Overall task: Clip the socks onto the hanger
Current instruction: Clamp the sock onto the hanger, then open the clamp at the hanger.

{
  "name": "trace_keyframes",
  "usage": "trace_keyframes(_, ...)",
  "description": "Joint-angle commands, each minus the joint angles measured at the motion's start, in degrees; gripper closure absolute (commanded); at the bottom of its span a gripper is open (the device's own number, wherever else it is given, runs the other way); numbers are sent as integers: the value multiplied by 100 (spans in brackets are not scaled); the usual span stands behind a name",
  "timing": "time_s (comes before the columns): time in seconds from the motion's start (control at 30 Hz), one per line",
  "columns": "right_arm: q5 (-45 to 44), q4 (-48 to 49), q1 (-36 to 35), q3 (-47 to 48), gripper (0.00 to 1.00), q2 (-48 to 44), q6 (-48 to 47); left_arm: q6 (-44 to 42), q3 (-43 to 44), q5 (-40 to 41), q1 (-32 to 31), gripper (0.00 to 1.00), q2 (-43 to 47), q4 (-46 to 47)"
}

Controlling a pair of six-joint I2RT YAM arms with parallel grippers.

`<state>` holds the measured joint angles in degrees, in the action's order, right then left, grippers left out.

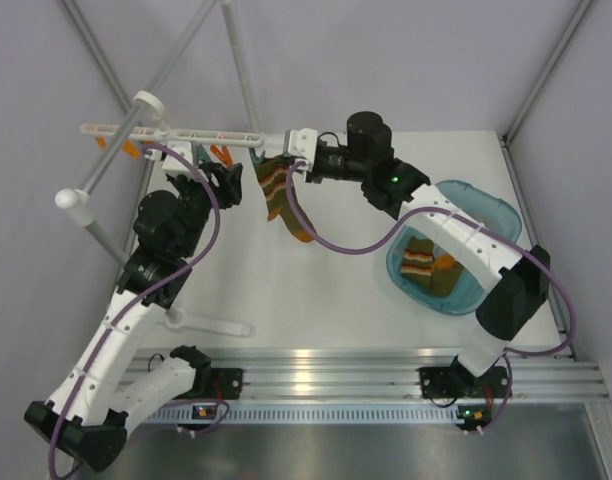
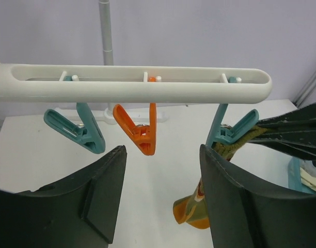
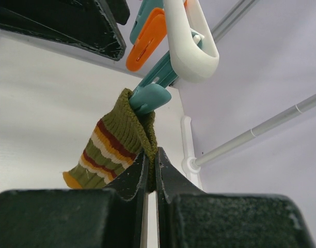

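The white hanger point(image 2: 132, 88) hangs level with a teal clip point(image 2: 78, 129), an orange clip point(image 2: 138, 129) and another teal clip point(image 2: 231, 129). That last clip point(image 3: 150, 95) bites the cuff of an olive sock point(image 3: 114, 147) with red, cream and orange stripes, which dangles below point(image 1: 283, 200). My right gripper point(image 3: 152, 155) is shut on the same cuff, just under the clip. My left gripper point(image 2: 163, 155) is open and holds nothing, its tips just below and either side of the orange clip. More socks point(image 1: 426, 265) lie in the blue basin point(image 1: 486, 215).
Two thick grey-white poles with round end caps point(image 1: 146, 100) point(image 1: 71, 200) carry the hanger at the back left. A white stand foot point(image 1: 211, 323) lies on the table near the left arm. A metal rail point(image 1: 366, 370) runs along the near edge.
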<state>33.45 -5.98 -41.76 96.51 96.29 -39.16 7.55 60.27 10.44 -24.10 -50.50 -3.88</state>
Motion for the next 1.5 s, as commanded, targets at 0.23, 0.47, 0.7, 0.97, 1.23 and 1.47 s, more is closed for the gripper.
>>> trace_keyframes(0.23, 170, 220, 45, 325, 100, -84, 171, -26, 204, 512, -7, 36, -267, 967)
trace_keyframes(0.47, 197, 229, 45, 263, 100, -137, 207, 1, 319, 469, -7, 33, -399, 1204)
trace_keyframes(0.7, 223, 316, 45, 140, 100, -225, 242, -131, 327, 240, 37, 41, -566, 1399)
trace_keyframes(0.97, 293, 369, 106, 79, 100, -251, 294, -78, 354, 134, 89, 61, -689, 1460)
trace_keyframes(1.23, 267, 475, 273, 96, 100, -137, 373, -114, 363, 99, 116, 88, -575, 1215)
trace_keyframes(1.47, 293, 554, 388, 175, 100, 74, 418, -52, 327, -33, 116, 100, -487, 995)
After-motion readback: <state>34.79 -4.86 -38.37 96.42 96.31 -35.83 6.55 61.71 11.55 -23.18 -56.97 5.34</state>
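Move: The upright orange clip on the hanger is about 4 cm ahead of the open left hand, barely to its left and 1 cm or so higher. The teal clip at the sock's cuff stands some 6 cm right of that orange clip and level with it; another teal clip is roughly 6 cm to its left. From the right hand, still pinching the cuff, the sock's teal clip lies about 4 cm to the left, 1 cm ahead and 2 cm up. Pinches the orange clip's upright leg just under the hanger bar with the left fingers: the left hand goes forward about 3.5 cm and then rises some 1.5 cm, its fingers straddling the leg before they close nearly shut. The right hand keeps its grip on the cuff and nearly holds still, then late on draws some 2.5 cm forward and to the right. ##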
